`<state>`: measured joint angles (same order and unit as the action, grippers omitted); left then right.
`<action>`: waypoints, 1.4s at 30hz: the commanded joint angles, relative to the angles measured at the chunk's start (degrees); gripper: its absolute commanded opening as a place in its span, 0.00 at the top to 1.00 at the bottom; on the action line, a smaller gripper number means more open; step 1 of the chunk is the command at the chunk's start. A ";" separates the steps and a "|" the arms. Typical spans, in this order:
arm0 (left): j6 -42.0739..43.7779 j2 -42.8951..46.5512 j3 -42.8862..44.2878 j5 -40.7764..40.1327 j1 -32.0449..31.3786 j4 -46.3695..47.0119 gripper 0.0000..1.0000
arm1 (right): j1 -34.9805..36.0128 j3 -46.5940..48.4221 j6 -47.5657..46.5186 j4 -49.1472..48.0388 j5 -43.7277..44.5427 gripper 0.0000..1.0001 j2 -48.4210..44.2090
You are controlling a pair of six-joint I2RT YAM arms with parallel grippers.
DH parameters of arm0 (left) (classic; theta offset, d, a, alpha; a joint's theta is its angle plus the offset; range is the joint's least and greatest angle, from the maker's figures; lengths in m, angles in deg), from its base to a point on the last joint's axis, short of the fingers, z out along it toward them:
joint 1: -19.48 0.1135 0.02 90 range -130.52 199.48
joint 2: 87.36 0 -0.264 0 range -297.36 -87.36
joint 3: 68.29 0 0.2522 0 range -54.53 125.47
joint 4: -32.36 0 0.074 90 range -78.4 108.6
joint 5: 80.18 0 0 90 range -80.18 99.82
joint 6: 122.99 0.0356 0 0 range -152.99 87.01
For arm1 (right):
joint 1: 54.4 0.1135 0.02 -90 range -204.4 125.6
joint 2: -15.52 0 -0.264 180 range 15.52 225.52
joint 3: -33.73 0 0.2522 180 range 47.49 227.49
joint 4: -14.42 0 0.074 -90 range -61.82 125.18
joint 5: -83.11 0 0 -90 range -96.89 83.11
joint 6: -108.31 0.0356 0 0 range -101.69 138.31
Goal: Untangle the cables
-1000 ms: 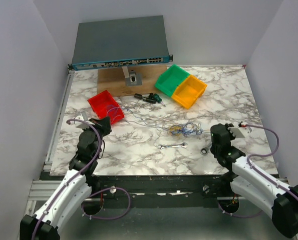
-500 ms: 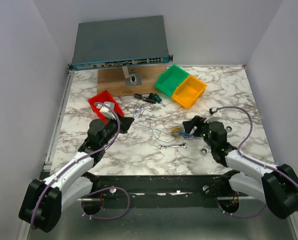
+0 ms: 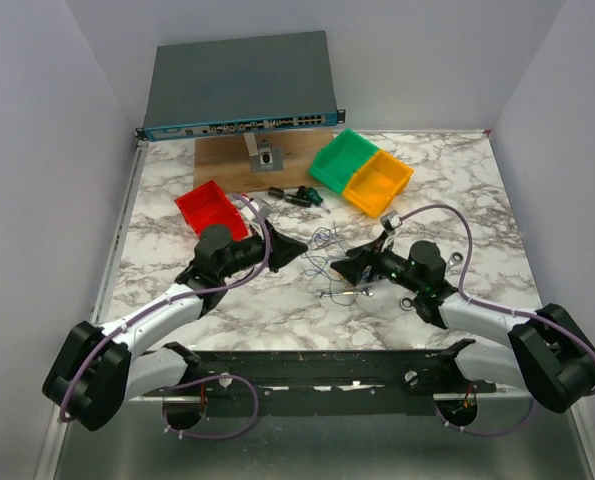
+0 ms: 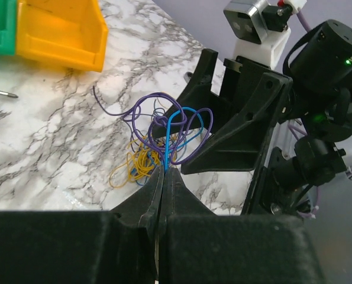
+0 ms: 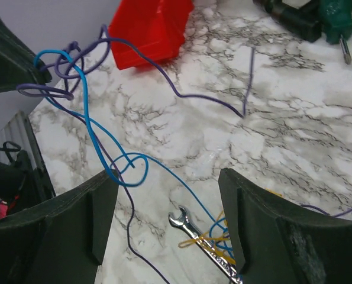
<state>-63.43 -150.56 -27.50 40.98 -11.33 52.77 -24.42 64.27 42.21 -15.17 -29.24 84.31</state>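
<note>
The cables are thin blue, purple and yellow wires bunched at the table's middle. My left gripper is shut on a blue strand, lifting purple and blue loops off the marble; yellow strands lie below. My right gripper faces it from the right, open. In the right wrist view its fingers straddle the blue cable, which curls into a small loop close to the left finger. The jaws close on nothing.
A silver wrench lies under the yellow strands, between the right fingers. A red bin sits behind the left arm; green and yellow bins stand at the back right. Screwdrivers and a network switch lie farther back.
Both arms have swung in from the table's sides to the middle. The right gripper has opened. The left gripper has carried cable loops toward the centre.
</note>
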 commanded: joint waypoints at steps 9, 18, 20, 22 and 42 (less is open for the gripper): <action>4.53 -5.04 6.21 3.42 -3.75 -5.48 1.00 | 0.87 -0.78 -1.72 -5.24 -5.69 0.60 -3.12; 4.86 -3.08 4.95 -1.32 -4.16 -5.90 0.41 | 0.87 -0.49 -2.01 -3.36 -5.07 0.99 -3.87; 4.62 -0.75 3.60 -3.78 -4.13 -5.51 0.35 | 0.85 -0.18 -2.28 -4.19 -8.48 0.99 -2.79; 4.44 1.11 2.19 -6.85 -4.02 -5.15 0.30 | 0.87 0.33 -2.24 -4.74 -11.29 0.99 -1.51; -7.41 -21.32 15.60 15.30 1.28 -10.40 0.02 | 3.16 2.21 -4.15 -4.77 -16.49 0.99 2.41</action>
<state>-66.44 -166.89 -15.81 45.09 -9.30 42.72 -22.08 64.82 40.03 -19.28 -45.13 86.46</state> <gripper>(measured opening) 0.873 0.040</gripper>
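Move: The blue and purple cable loops poking out of my shut left fingers lie beside my open right fingers, about 2 cm to the right hand's left and 2 cm above. From my left hand, they are some 6 cm right, 3 cm back and 5 cm down. The yellow-blue cable bundle lies on the table, roughly 4 cm ahead of my right hand, 4 cm right and 11 cm down; the wrench's middle is level with that hand, 2 cm right and 12 cm down. I lift my right hand about 3 cm and pinch the cable loops while my left eases some 2.5 cm right to meet it. Only then do I open my left fingers wide, free them leftward, and swing that hand forward and down about 4 cm each, towards the bundle. My right keeps its grip and draws back and left, sinking a little and turning nearly 15 degrees counter-clockwise. ##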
